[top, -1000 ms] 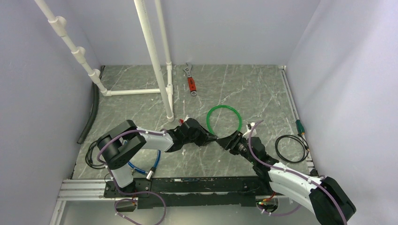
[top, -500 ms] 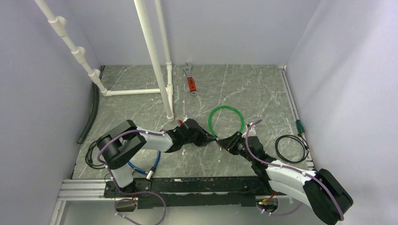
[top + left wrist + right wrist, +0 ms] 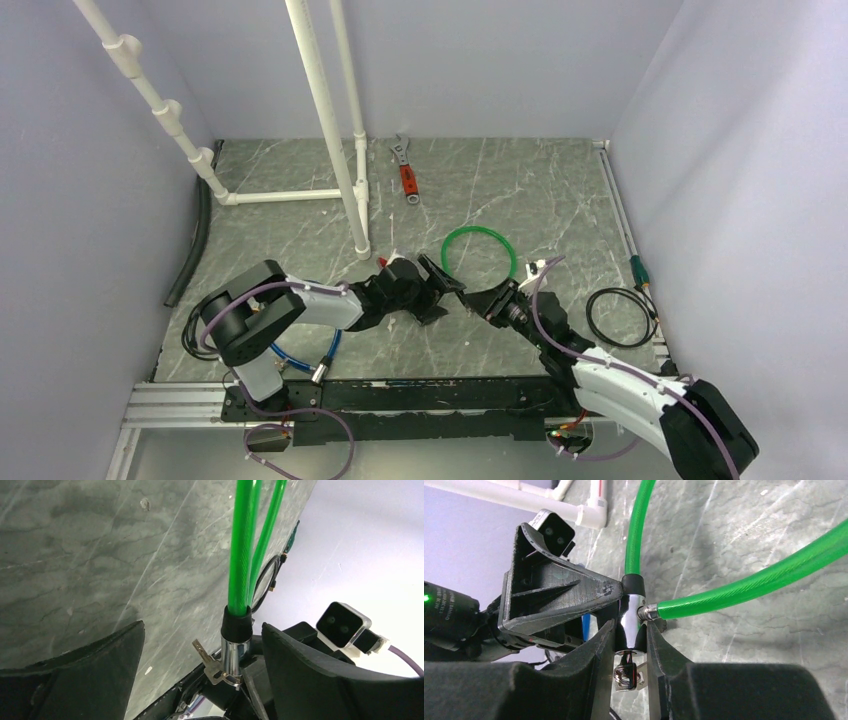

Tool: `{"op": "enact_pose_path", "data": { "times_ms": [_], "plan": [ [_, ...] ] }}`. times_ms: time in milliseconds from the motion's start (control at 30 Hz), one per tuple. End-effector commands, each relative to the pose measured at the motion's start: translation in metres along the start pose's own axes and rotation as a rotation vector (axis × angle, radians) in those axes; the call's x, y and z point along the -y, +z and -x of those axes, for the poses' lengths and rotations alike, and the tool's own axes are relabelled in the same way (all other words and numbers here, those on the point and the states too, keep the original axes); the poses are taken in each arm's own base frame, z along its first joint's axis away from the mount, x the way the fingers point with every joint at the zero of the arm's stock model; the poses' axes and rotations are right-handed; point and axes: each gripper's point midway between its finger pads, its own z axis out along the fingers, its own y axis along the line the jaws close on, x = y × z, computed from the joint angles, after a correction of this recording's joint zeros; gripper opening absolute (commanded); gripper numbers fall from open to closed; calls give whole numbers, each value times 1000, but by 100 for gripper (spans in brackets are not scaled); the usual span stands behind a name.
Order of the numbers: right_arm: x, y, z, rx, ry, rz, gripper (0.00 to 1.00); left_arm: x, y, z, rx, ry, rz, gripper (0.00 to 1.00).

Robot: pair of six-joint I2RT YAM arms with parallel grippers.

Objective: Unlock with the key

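Observation:
The green cable (image 3: pixel 510 262) lies looped on the table's middle. Its silver lock cylinder (image 3: pixel 629 611) is pinched between the fingers of my right gripper (image 3: pixel 630 629), which is shut on it. A small key bunch (image 3: pixel 626 676) hangs at the cylinder's near end, one key seemingly in the keyhole. In the left wrist view the cylinder (image 3: pixel 233 650) stands between the wide-apart fingers of my left gripper (image 3: pixel 201 628), touching neither. A loose key (image 3: pixel 202 653) sticks out from the ring beside it. From above, the left gripper (image 3: pixel 447 287) and right gripper (image 3: pixel 487 300) face each other.
A red-handled wrench (image 3: pixel 405 176) lies at the back. White pipes (image 3: pixel 322 110) rise at the back left, with a black hose (image 3: pixel 190 250) along the left wall. A black cable coil (image 3: pixel 620 316) sits right, a blue cable (image 3: pixel 300 356) near the left base.
My left gripper has opened and let go at the lock end. The right gripper's fingers have narrowed onto the lock cylinder.

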Motion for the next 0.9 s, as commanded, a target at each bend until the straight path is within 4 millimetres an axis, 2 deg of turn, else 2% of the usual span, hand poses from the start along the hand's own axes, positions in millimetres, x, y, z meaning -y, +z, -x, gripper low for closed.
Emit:
{"op": "enact_pose_path", "data": {
  "times_ms": [0, 233, 433, 700, 800, 833, 867],
  "plan": [
    [6, -9, -8, -8, -24, 32, 0, 19, -14, 4, 29, 65, -77, 88],
    [0, -12, -12, -27, -36, 73, 0, 17, -2, 2, -5, 47, -128, 73],
    [-3, -12, -17, -52, -30, 93, 0, 25, 9, 2, -27, 18, -208, 66],
    [-3, -12, -19, -62, -30, 99, 0, 24, 17, 3, -33, -4, -193, 44],
    [-3, -11, -19, -64, -32, 98, 0, 26, 20, 2, -46, -9, -197, 31],
    [-4, -10, -19, -64, -32, 101, 0, 26, 22, 2, -52, -11, -198, 23],
    [-3, -10, -20, -70, -32, 99, 0, 27, 23, 1, -56, -14, -202, 9]
  ]
}}
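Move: The black collar at the top of the lock lies about 3 cm ahead of and 2 cm to the right of my left hand, level with it, between my spread fingers' tips. The chrome cylinder is right under the collar, about 3 cm lower, with the keys about 6 cm below my left hand. My right hand already pinches the cylinder; the collar is about 2 cm above it, 1 cm ahead and 1 cm left. With my left fingers wide open, I back off up and left by about 1 cm, then dip and reach forward and right, ending some 2 cm from the start, rolling about 10 degrees left side down while I close around the collar and the green hose's lower end. My right hand keeps its pinch on the cylinder and eases it about 1.5 cm back and slightly left towards those fingers. ##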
